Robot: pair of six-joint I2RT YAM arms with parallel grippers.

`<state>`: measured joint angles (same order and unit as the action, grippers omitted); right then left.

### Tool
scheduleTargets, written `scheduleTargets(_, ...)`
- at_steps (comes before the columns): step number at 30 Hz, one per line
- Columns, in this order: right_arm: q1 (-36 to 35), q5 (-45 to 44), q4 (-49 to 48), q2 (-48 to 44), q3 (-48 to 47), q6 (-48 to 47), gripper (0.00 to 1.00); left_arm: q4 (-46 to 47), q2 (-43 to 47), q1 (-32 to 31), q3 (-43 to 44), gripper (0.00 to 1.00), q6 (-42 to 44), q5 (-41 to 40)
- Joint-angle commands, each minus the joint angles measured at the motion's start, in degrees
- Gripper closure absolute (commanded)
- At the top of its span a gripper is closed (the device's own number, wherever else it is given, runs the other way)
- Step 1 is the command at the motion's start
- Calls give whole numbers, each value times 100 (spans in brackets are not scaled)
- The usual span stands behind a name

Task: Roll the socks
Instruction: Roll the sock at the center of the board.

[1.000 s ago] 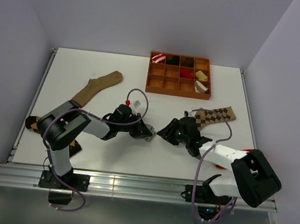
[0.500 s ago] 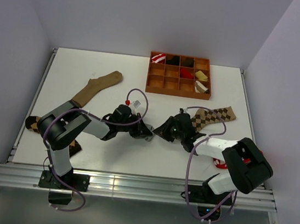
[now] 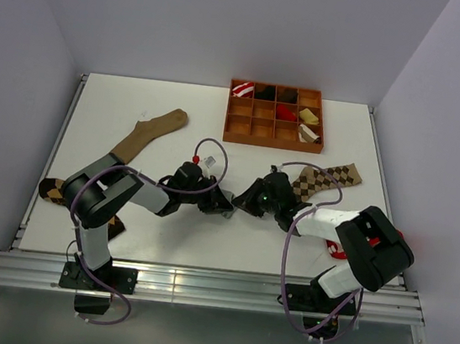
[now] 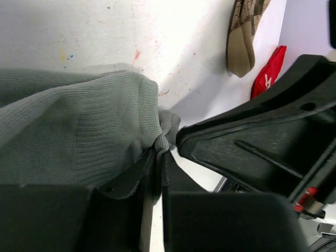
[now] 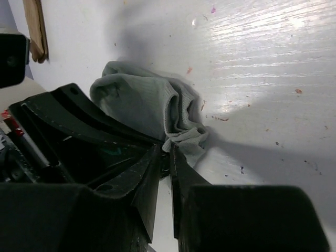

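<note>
A small grey sock (image 4: 79, 131) lies bunched on the white table between my two grippers, which meet at the middle of the table. My left gripper (image 4: 159, 149) is shut on a fold at the sock's edge. From the other side, my right gripper (image 5: 169, 151) is shut on a crumpled fold of the same grey sock (image 5: 142, 102). In the top view the left gripper (image 3: 218, 204) and right gripper (image 3: 242, 203) nearly touch and hide most of the grey sock (image 3: 226, 211). A light argyle sock (image 3: 328, 177) lies to the right. A darker argyle sock (image 3: 53, 191) lies partly under the left arm.
A long tan sock (image 3: 151, 130) lies at the back left. A brown compartment tray (image 3: 229, 125) holding rolled socks stands at the back. A red and white item (image 3: 337, 251) sits under the right arm near the front edge.
My right gripper has moved left up to the left gripper and closed on the grey sock. The left arm has hardly moved.
</note>
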<state>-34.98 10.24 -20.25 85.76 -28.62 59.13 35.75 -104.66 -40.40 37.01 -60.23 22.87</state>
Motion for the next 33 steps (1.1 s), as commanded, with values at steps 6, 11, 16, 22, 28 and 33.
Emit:
scheduleTargets(6,-79,-40,-225,213,-328,19,80,20,-72,15,131,73,213,86)
scheduleTargets(11,-79,-48,-269,398,-328,28,80,2,-19,15,122,66,239,60)
scheduleTargets(16,-79,-119,-278,521,-328,11,80,-41,25,15,122,55,283,77)
scheduleTargets(22,-79,-31,-278,671,-390,-25,81,-278,235,6,104,51,512,-55)
scheduleTargets(28,-79,-285,161,92,-583,-393,80,-560,446,6,148,48,959,-213)
scheduleTargets(33,-79,-417,592,-173,-811,-648,79,-850,798,-82,245,44,1399,-380)
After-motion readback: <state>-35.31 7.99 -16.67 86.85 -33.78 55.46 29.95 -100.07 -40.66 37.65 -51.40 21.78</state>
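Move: The grey sock is bunched at both grippers. Its middle lies about 2 cm ahead and 2 cm left of the left hand, whose fingers still pinch a twisted end. From the right hand it lies some 2 cm ahead and 4 cm left, slightly below. Also from the right hand, the argyle sock is about 11 cm ahead and 26 cm right, and the sock tray roughly 31 cm ahead and 10 cm right. Open the left gripper from nearly shut to about half to let go of the twisted sock end, staying almost in place, then tip its fingers slightly up and lift about 1 cm. Meanwhile work the right fingertips, kept at the same small opening, forward about 2 cm beside the bunch, first dipping some 2 cm towards the board, then rising about 3 cm. ##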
